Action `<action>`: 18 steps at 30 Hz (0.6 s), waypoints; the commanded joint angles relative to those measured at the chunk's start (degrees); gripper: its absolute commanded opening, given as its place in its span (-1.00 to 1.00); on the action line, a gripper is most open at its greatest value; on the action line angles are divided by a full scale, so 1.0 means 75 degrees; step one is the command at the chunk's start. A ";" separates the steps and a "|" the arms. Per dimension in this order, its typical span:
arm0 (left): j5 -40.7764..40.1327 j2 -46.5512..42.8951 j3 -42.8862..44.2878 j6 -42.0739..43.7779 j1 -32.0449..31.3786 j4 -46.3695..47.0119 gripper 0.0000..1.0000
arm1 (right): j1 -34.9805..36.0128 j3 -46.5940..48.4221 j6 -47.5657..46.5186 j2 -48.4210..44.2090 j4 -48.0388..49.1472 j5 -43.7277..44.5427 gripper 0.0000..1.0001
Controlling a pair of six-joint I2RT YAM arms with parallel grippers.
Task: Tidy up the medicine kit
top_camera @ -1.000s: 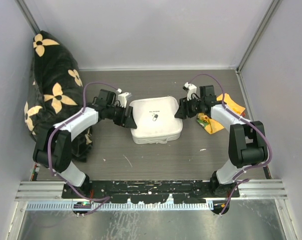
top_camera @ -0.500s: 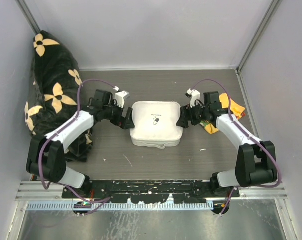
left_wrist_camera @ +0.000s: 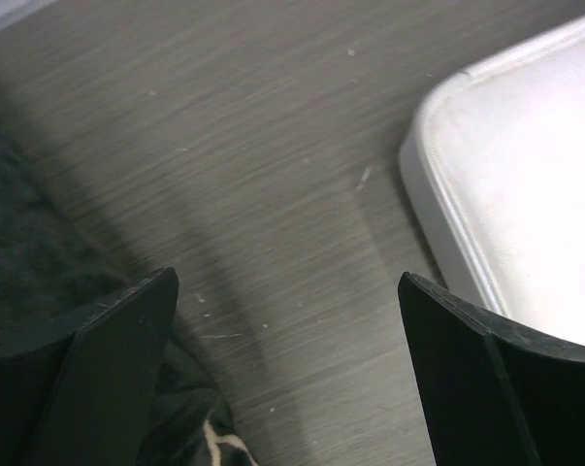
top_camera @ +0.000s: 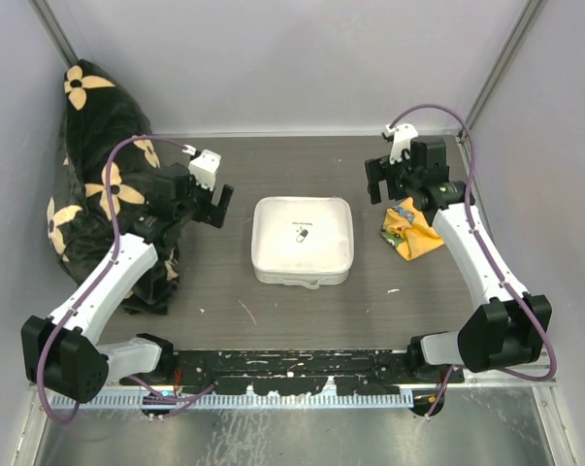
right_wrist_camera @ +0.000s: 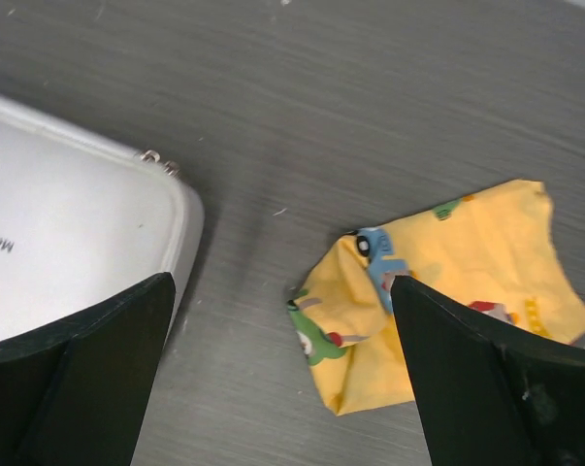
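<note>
The medicine kit [top_camera: 303, 240], a pale grey-white case with a small pill mark on its shut lid, lies flat at the table's middle. My left gripper [top_camera: 217, 204] hovers to its left, open and holding nothing. In the left wrist view the left gripper [left_wrist_camera: 287, 282] is over bare table, with the kit's corner [left_wrist_camera: 525, 194] off to the right. My right gripper [top_camera: 382, 186] is open at the kit's back right, apart from it. In the right wrist view the right gripper [right_wrist_camera: 282, 283] has the kit's edge [right_wrist_camera: 69, 252] on its left and the yellow cloth on its right.
A crumpled yellow printed cloth [top_camera: 411, 229] [right_wrist_camera: 447, 291] lies right of the kit. A black bag with cream flowers [top_camera: 98, 184] [left_wrist_camera: 20, 291] fills the left side against the wall. Grey walls enclose the table on three sides.
Both grippers opened, let go of the kit's sides and drew outward and toward the back. The kit settled flat on the table.
</note>
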 commanded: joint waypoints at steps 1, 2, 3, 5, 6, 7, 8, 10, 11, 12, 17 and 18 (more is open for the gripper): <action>-0.1245 -0.0444 0.0306 0.0013 -0.0014 0.0822 0.97 | 0.0007 0.0543 0.0067 -0.0111 -0.0009 0.1382 1.00; -0.1237 -0.0547 0.0310 -0.0010 -0.0016 0.0875 0.97 | 0.0007 0.0480 0.0067 -0.0191 0.0102 0.1432 1.00; -0.1143 -0.0630 0.0336 0.0029 -0.0016 0.0891 0.97 | 0.0007 0.0406 0.0051 -0.0274 0.0236 0.1431 1.00; -0.0992 -0.0739 0.0430 0.0037 -0.0002 0.0855 0.97 | 0.0004 0.0177 0.0005 -0.0436 0.0490 0.1415 1.00; -0.0963 -0.0800 0.0481 -0.0100 0.0027 0.0837 0.96 | 0.0001 0.0146 0.0008 -0.0488 0.0581 0.1451 1.00; -0.0885 -0.0859 0.0514 -0.0268 0.0080 0.0818 0.96 | 0.0008 0.0164 0.0008 -0.0522 0.0592 0.1473 1.00; -0.0704 -0.0941 0.0492 -0.0330 0.0144 0.0844 0.97 | 0.0002 0.0203 0.0023 -0.0554 0.0595 0.1514 1.00; -0.0519 -0.1132 0.0221 -0.0370 0.0205 0.1145 0.97 | 0.0007 0.0215 0.0093 -0.0706 0.0620 0.1424 1.00; -0.0511 -0.1255 0.0076 -0.0384 0.0220 0.1314 0.97 | 0.0006 0.0146 0.0110 -0.0838 0.0686 0.1276 1.00; -0.0552 -0.1364 -0.0007 -0.0387 0.0211 0.1395 0.96 | 0.0007 0.0034 0.0138 -0.1049 0.0753 0.1107 1.00; -0.0143 -0.1774 0.0069 0.0427 0.0221 0.0861 0.97 | 0.0007 -0.0496 0.0359 -0.1484 0.0842 0.0378 1.00; -0.0084 -0.1838 0.0057 0.0523 0.0222 0.0786 0.97 | 0.0007 -0.0652 0.0335 -0.1531 0.0945 0.0451 1.00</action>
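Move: The closed medicine case lies about 8 cm back, 19 cm to the right and roughly 14 cm below the left hand; a dark flowered cushion stands some 24 cm to that hand's left, about level ahead. From the right hand the case is about 11 cm back, 18 cm to the left and 15 cm down, with the crumpled yellow cloth some 9 cm back, 8 cm to the right and 18 cm below. Clear both open, empty grippers away from the closed case: lift the left one about 8 cm, easing it slightly left towards the cushion and tipping its fingers up some 15 degrees. Swing the right one a little to the right first, then raise it to about 5 cm higher overall while drawing it slightly back. Touch nothing and keep the fingers wide open. ##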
